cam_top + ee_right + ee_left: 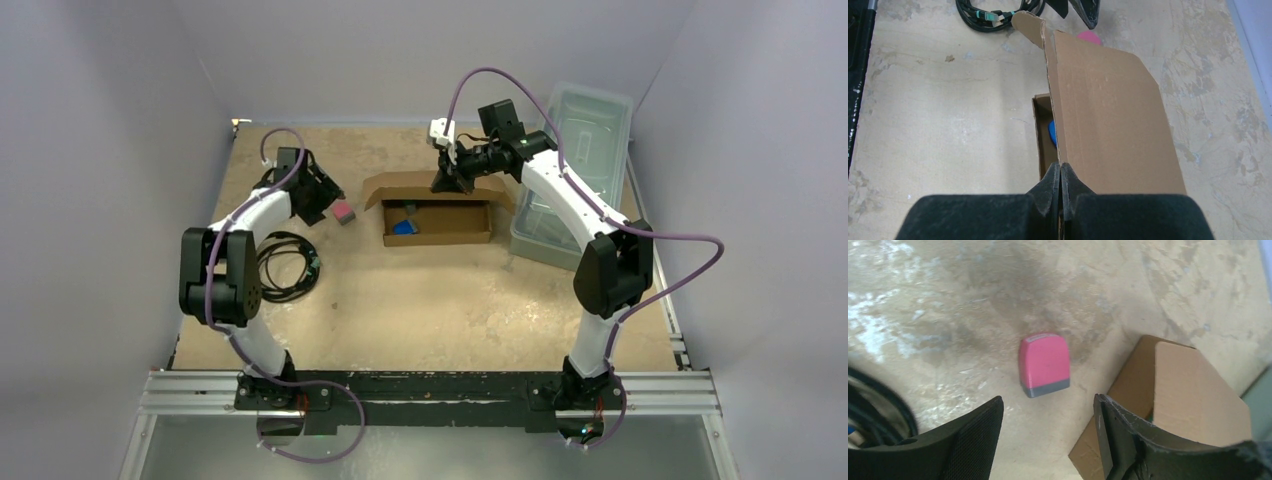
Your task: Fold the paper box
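Note:
The brown paper box (440, 224) lies mid-table with its lid flap (1113, 130) raised and a blue object (1052, 134) inside. My right gripper (1060, 172) is shut on the lid's near edge, holding the flap up over the box's back wall (447, 180). My left gripper (1048, 425) is open and hangs low over the table just left of the box (1178, 390), holding nothing. A pink block with a grey base (1044, 365) lies on the table a little beyond its fingertips (344, 212).
A coil of black cable (287, 262) lies left of the box, near the left arm. A clear plastic lidded bin (570, 170) stands at the right, close behind the right arm. White walls close in the table on three sides.

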You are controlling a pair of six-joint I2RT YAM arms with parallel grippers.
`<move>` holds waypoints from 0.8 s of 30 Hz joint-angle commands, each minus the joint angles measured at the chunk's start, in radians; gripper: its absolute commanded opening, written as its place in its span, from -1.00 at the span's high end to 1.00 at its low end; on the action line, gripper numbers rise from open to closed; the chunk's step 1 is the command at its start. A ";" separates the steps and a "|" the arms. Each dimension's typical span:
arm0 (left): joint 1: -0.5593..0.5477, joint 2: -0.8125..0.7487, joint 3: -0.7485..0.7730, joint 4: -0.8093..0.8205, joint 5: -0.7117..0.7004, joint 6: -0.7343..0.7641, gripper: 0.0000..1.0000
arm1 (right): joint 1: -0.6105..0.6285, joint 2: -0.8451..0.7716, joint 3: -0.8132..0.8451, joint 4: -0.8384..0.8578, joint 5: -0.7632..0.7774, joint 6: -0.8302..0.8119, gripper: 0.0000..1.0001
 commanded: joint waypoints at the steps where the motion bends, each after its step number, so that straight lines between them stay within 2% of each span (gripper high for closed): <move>1: 0.001 0.041 0.106 -0.239 -0.092 0.019 -0.31 | 0.004 -0.036 -0.004 0.004 -0.006 0.002 1.00; 8: -0.008 0.191 0.288 -0.358 -0.066 0.006 -0.35 | 0.005 -0.033 -0.005 0.004 -0.005 0.002 1.00; 24: -0.066 0.347 0.409 -0.387 -0.080 -0.006 -0.31 | 0.004 -0.033 -0.008 0.004 -0.006 0.000 1.00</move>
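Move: The pink block sits nearly under the left hand's open fingers: about 2 cm ahead, 3 cm to the right and 7 cm below. The box's middle is some 26 cm to the right of this hand and 3 cm back, roughly 6 cm lower; the black cable coil is about 11 cm left, 14 cm back and 8 cm lower. From the idle right hand the pink block lies about 24 cm left, 5 cm ahead and 20 cm down. The left hand sinks about 5 cm onto the pink block, tipping its fingers some 20 degrees more steeply towards the table and easing forward by around a centimetre. It drifts slightly left at first, then swings back to the right to finish nearly 2 cm right of its start, with the fingers held wide open on either side of the block and not yet closing. ##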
